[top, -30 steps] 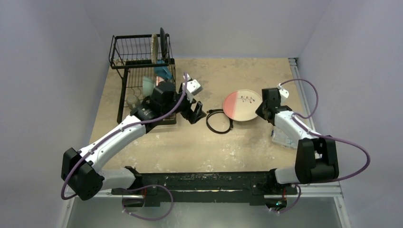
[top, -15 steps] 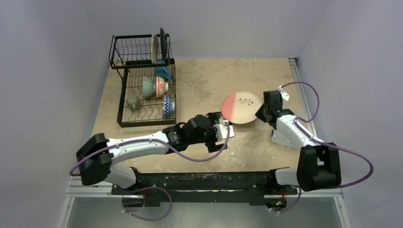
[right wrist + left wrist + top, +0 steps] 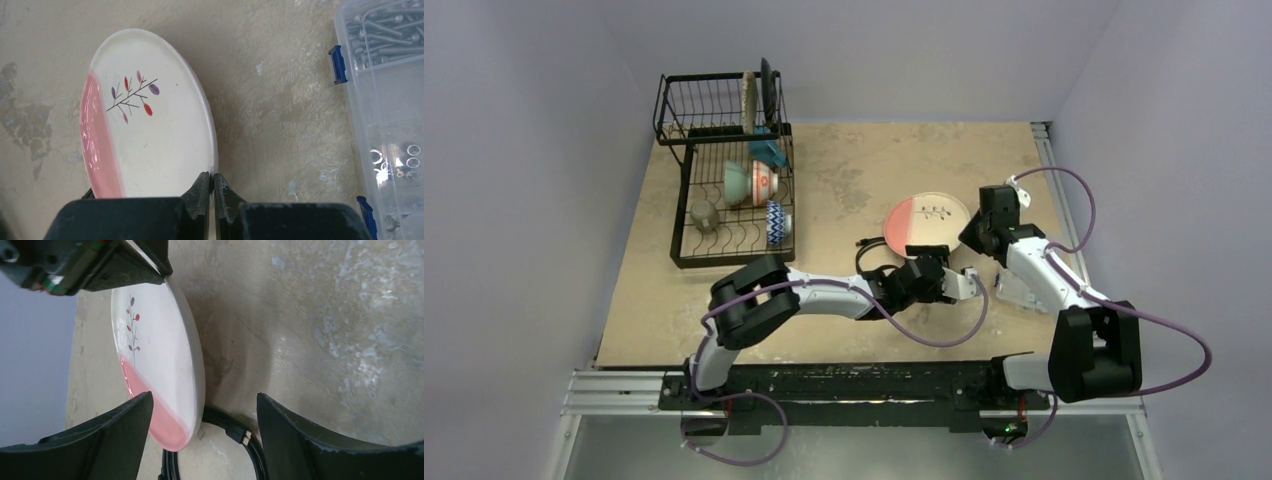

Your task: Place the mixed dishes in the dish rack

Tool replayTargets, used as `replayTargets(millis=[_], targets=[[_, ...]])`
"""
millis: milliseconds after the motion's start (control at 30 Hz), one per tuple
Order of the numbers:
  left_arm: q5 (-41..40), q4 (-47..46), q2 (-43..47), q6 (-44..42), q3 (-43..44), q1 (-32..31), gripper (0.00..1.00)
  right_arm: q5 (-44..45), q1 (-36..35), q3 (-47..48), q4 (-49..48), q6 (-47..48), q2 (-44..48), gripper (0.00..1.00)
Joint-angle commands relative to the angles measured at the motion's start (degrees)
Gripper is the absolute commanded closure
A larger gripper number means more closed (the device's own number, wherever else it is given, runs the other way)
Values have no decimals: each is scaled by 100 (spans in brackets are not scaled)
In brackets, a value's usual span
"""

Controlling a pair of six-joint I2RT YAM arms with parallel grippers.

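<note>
The pink-and-white large plate stands tilted up on its edge at the table's right middle. My right gripper is shut on its white rim; the pinch shows in the right wrist view at the plate. My left gripper reaches across from the left and is open. The plate's pink lower edge sits between its fingers, touching neither. The dish rack at the far left holds a mint-green bowl, a red-patterned bowl, a mug, a small grey cup and two upright plates.
A black coiled cable lies on the table under the plate's lower edge, between my left fingers. A clear plastic parts box with screws sits right of the plate, beside the right arm. The left arm spans the table's near middle.
My left arm swung from the dish rack across the table to the plate's near edge. The plate, gripped by the right gripper, shifted slightly left.
</note>
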State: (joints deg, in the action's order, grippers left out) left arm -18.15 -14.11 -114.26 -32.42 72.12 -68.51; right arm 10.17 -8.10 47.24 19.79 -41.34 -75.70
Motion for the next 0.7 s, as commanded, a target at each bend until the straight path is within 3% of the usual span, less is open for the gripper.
replayTargets(millis=[0, 167, 300, 367, 500, 600, 667], targets=[[-730, -338, -560, -688, 706, 36, 28, -235, 5, 337, -107, -48, 142, 100], [-1352, 96, -1316, -1048, 1602, 120, 34, -296, 11, 432, -8, -49, 182, 100], [-1605, 360, -1648, -1200, 2048, 154, 45, -283, 10, 441, 49, -37, 250, 100], [-1718, 383, -1748, -1351, 2137, 154, 57, -204, 11, 403, 74, -16, 278, 100], [-1976, 189, -1694, -1691, 2121, 145, 94, -101, 11, 356, 50, 49, 340, 100], [-2057, 21, -1432, -1911, 2013, 151, 100, 80, 18, 569, 84, 430, 346, 100], [-2057, -34, -1127, -1980, 1965, 173, 100, 382, 23, 922, 314, 755, 357, 78]])
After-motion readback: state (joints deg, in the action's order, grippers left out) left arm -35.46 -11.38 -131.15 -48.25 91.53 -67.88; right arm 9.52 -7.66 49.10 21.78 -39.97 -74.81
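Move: The plate, still held by the right gripper, has its middle about 10 cm ahead of the left hand, 2 cm to its left and roughly level with it; the right gripper's fingers are some 6 cm ahead and 6 cm to the right. The coiled cable lies about 11 cm left, 1 cm ahead and 8 cm below. From the right hand, the plate's middle is about 4 cm ahead and 8 cm left, the clear parts box 15 cm right, 5 cm back and 8 cm below. Bring the open left gripper forward about 7 cm and slightly right to the plate's near rim beside the right fingers, dipping some 2 cm then easing halfway back up, while its tips pitch up, its left side rises and it turns a little counter-clockwise. Close it to pinch the rim; raise the right hand about 1 cm and begin parting its fingers at the end. ##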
